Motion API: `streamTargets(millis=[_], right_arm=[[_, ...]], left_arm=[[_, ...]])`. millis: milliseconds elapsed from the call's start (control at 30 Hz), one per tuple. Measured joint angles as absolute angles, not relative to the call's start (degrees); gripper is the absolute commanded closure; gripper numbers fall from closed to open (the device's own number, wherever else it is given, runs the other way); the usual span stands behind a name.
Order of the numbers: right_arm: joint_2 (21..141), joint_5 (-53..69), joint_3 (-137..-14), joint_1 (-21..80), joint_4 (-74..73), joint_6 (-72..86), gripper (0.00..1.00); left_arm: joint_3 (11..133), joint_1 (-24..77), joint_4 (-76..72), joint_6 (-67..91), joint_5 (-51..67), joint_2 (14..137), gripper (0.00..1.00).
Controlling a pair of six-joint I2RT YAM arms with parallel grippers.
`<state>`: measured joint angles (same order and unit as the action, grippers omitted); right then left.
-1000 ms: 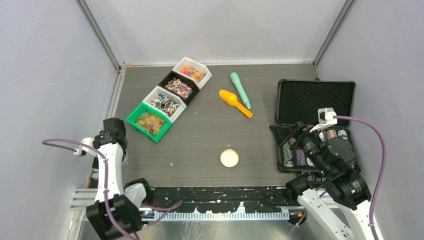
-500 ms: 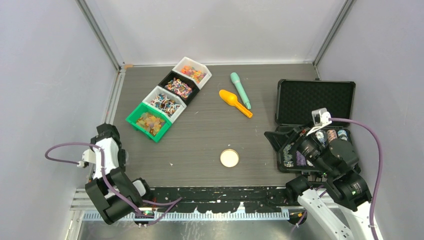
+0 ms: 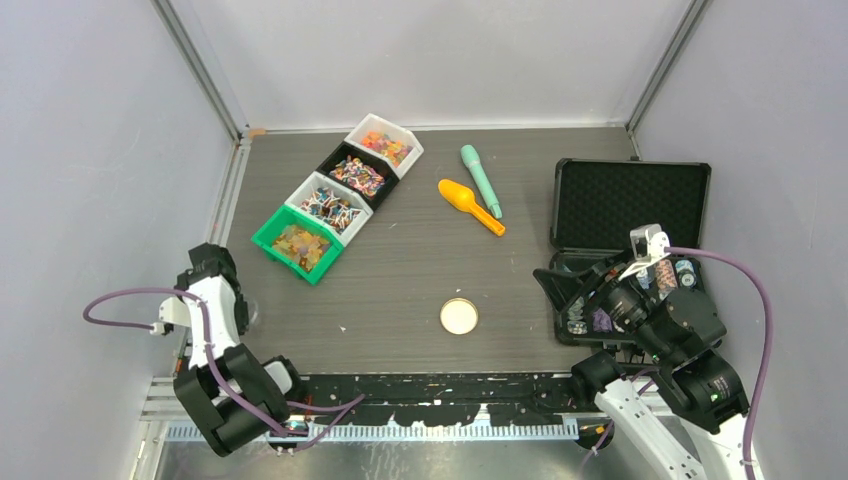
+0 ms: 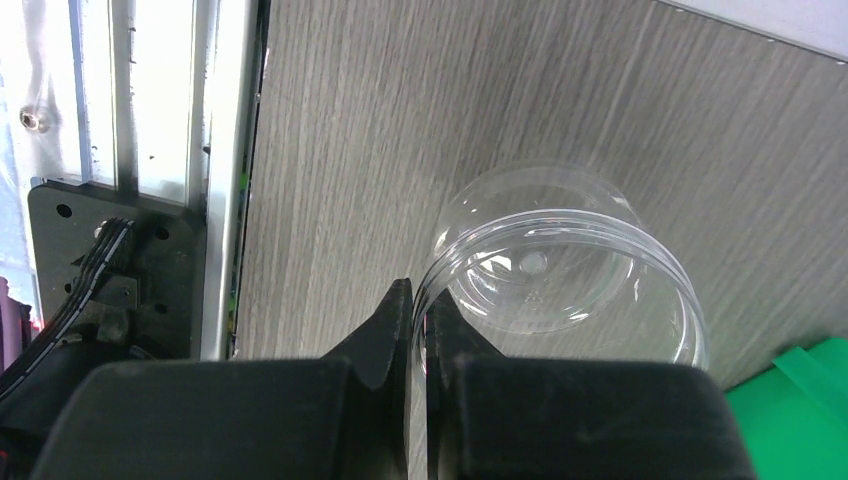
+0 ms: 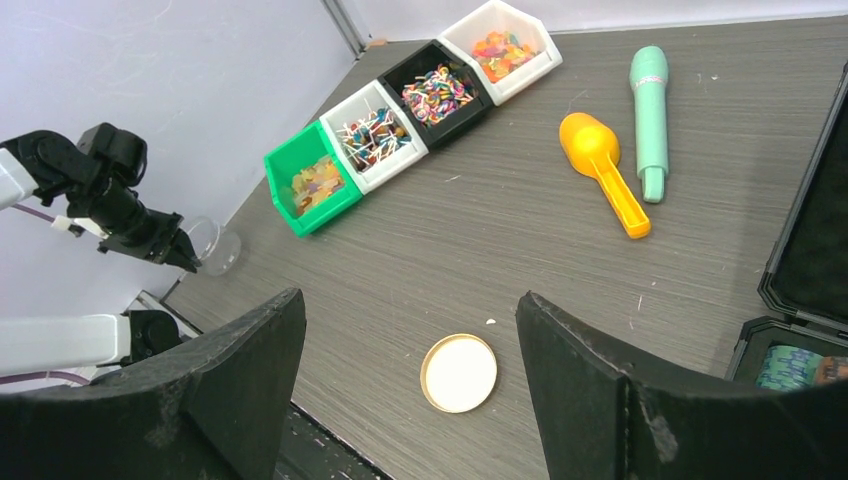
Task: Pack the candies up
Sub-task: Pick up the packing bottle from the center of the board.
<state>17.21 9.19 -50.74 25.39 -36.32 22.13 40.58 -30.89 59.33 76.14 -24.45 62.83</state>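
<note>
The candies fill a diagonal row of bins: orange-yellow gummies in the green bin (image 3: 298,246) (image 5: 314,185), lollipops in the white bin (image 3: 330,207), wrapped pieces in the black bin (image 3: 357,175) and the far white bin (image 3: 385,145). A clear plastic jar (image 4: 560,270) (image 5: 214,245) stands upright with no lid at the table's left edge. My left gripper (image 4: 421,305) (image 5: 186,259) is shut on its rim, one finger inside the wall and one outside. My right gripper (image 5: 410,315) (image 3: 563,288) hangs open and holds nothing, to the right of the round gold lid (image 5: 459,373) (image 3: 459,316), by the black case.
An orange scoop (image 3: 470,206) and a teal handled tool (image 3: 481,180) lie behind the lid. An open black case (image 3: 630,205) with poker chips sits at the right. An aluminium rail (image 4: 215,150) runs beside the jar, along the table's left edge.
My left gripper's jaws have closed onto the jar's rim, and that arm has moved down. My right arm has shifted slightly, still open.
</note>
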Motion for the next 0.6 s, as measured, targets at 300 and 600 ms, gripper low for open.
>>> streamTargets(millis=[300, 600], right_arm=[[17.82, 3.42, -50.87, 25.39, -36.47, 25.96, 0.20], [20.47, -9.32, -52.73, 25.39, -43.99, 32.12, 0.20]], left_arm=[[46.98, -28.53, 64.73, 77.23, -24.69, 59.46, 1.00], [57.41, -14.98, 63.13, 71.00, -27.24, 55.46, 1.00]])
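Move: My left hand already has the packing bottle pinched by its wall, barely off the board near the front left corner. The green candy box lies about 19 cm ahead and 9 cm to the right, 7 cm lower; the white lollipop box is some 9 cm beyond it and 7 cm farther right. The round lid sits 42 cm to this hand's right, 6 cm ahead. From my right hand the green box is about 18 cm ahead, 43 cm left and 33 cm below. Fingers still shut on the bottle's wall, I raise my left hand about 11 cm, slowly at first, then faster while also reaching some 7 cm forward to bring it over nearer the green box. I turn the wrist roughly 20 degrees clockwise and tilt the fingers forward. My open, empty right hand shifts about 4 cm right, a little forward and down, swinging clockwise as well. ##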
